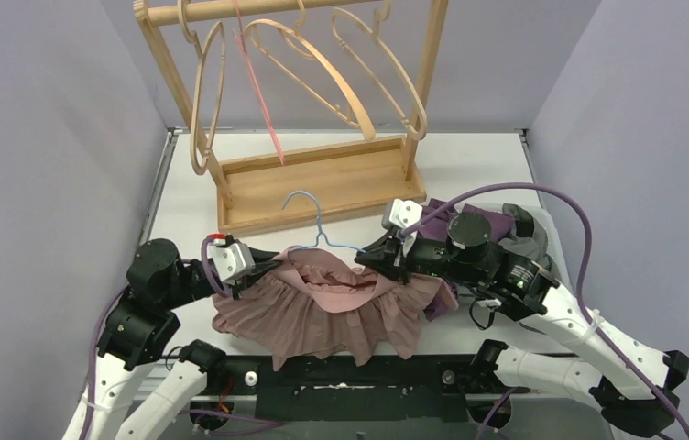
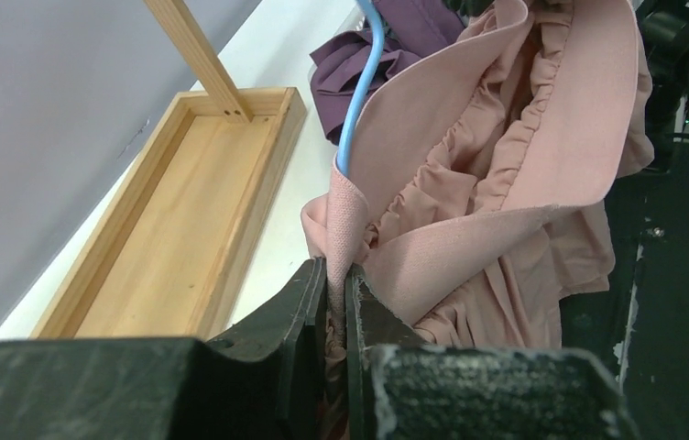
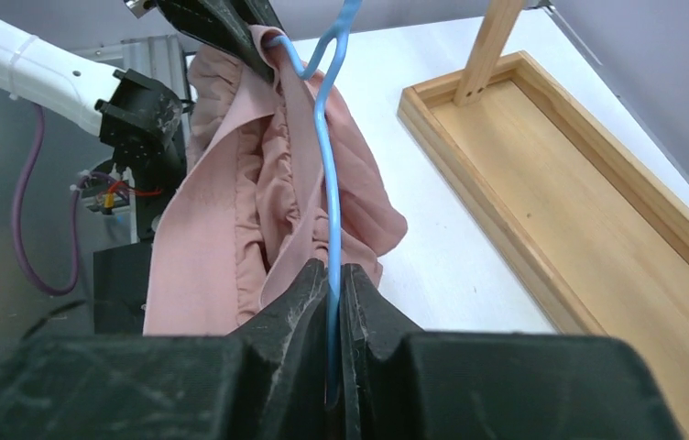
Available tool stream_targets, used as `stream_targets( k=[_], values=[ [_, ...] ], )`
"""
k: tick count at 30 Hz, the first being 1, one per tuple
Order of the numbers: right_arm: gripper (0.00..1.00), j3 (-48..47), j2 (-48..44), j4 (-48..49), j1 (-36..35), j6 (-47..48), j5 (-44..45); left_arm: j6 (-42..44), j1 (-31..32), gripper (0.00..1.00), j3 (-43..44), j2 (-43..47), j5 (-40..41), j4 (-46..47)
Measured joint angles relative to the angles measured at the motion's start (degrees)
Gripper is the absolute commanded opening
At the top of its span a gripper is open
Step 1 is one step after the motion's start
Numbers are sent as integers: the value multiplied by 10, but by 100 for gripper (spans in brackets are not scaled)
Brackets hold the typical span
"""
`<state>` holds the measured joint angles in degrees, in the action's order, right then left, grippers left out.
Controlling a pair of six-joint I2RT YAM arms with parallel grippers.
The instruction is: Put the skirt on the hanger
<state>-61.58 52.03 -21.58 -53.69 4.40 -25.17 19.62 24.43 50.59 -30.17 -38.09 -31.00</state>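
Observation:
The pink ruffled skirt [image 1: 322, 316] hangs in a heap between the two grippers near the table's front edge. My left gripper [image 1: 272, 264] is shut on the skirt's waistband [image 2: 345, 206]; the cloth is pinched between its black fingers [image 2: 309, 293]. The thin blue wire hanger [image 1: 316, 223] lies partly inside the waistband, with its hook pointing toward the rack. My right gripper [image 1: 370, 257] is shut on the hanger's blue wire [image 3: 327, 165], which runs straight out from between its fingertips [image 3: 309, 284] across the skirt [image 3: 203, 229].
A wooden rack [image 1: 322, 183] with a tray base stands at the back, holding wooden hangers [image 1: 350, 82] and a thin red one [image 1: 263, 101]. A pile of purple and grey clothes [image 1: 497, 225] lies under the right arm. Grey walls close both sides.

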Motion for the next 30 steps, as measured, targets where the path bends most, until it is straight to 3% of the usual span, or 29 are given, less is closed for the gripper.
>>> stream_targets(
  k=[1, 4, 9, 16, 21, 30],
  values=[
    [0, 0, -4, -2, 0, -2, 4, -8, 0, 15, 1, 0, 0, 0],
    [0, 0, -26, -17, 4, -7, 31, -31, -1, 39, 6, 1, 24, -8],
    [0, -10, -52, -46, 12, -31, 86, -120, -7, 62, 20, 2, 113, 1],
    [0, -25, -39, -73, 12, -88, 207, -252, -7, 67, 69, -26, 228, 48],
    [0, -8, -63, -77, 12, -116, 302, -285, -7, 87, 137, -86, 266, 54],
    [0, 72, -128, -67, 12, -144, 440, -301, -7, 88, 196, -150, 267, 79]
  ],
)
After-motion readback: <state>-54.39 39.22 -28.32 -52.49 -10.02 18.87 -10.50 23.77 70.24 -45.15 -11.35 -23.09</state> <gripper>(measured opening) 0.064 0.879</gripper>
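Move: The rack's rail, where hangers go, has its middle about 25 cm ahead of the right hand, 12 cm left and roughly 25 cm higher; the rack's tray lies some 25 cm ahead, 7 cm left and 22 cm below, with the clothes pile 12 cm ahead, 22 cm right and 20 cm below. From the left hand the rail's middle is about 25 cm ahead, 1 cm right and 27 cm up; the pink hanger's low end is 17 cm ahead, 1 cm right and 10 cm up. To the right about 11 cm and forward some 7 cm, the right hand carries the blue hanger with its skirt towards the clothes pile, sinking slightly late on and swinging about 45 degrees clockwise with its pinch kept. The left hand opens wide, lets go of the waistband over the hanger's left end, and withdraws up and forward towards the pink hanger, turning counter-clockwise. ##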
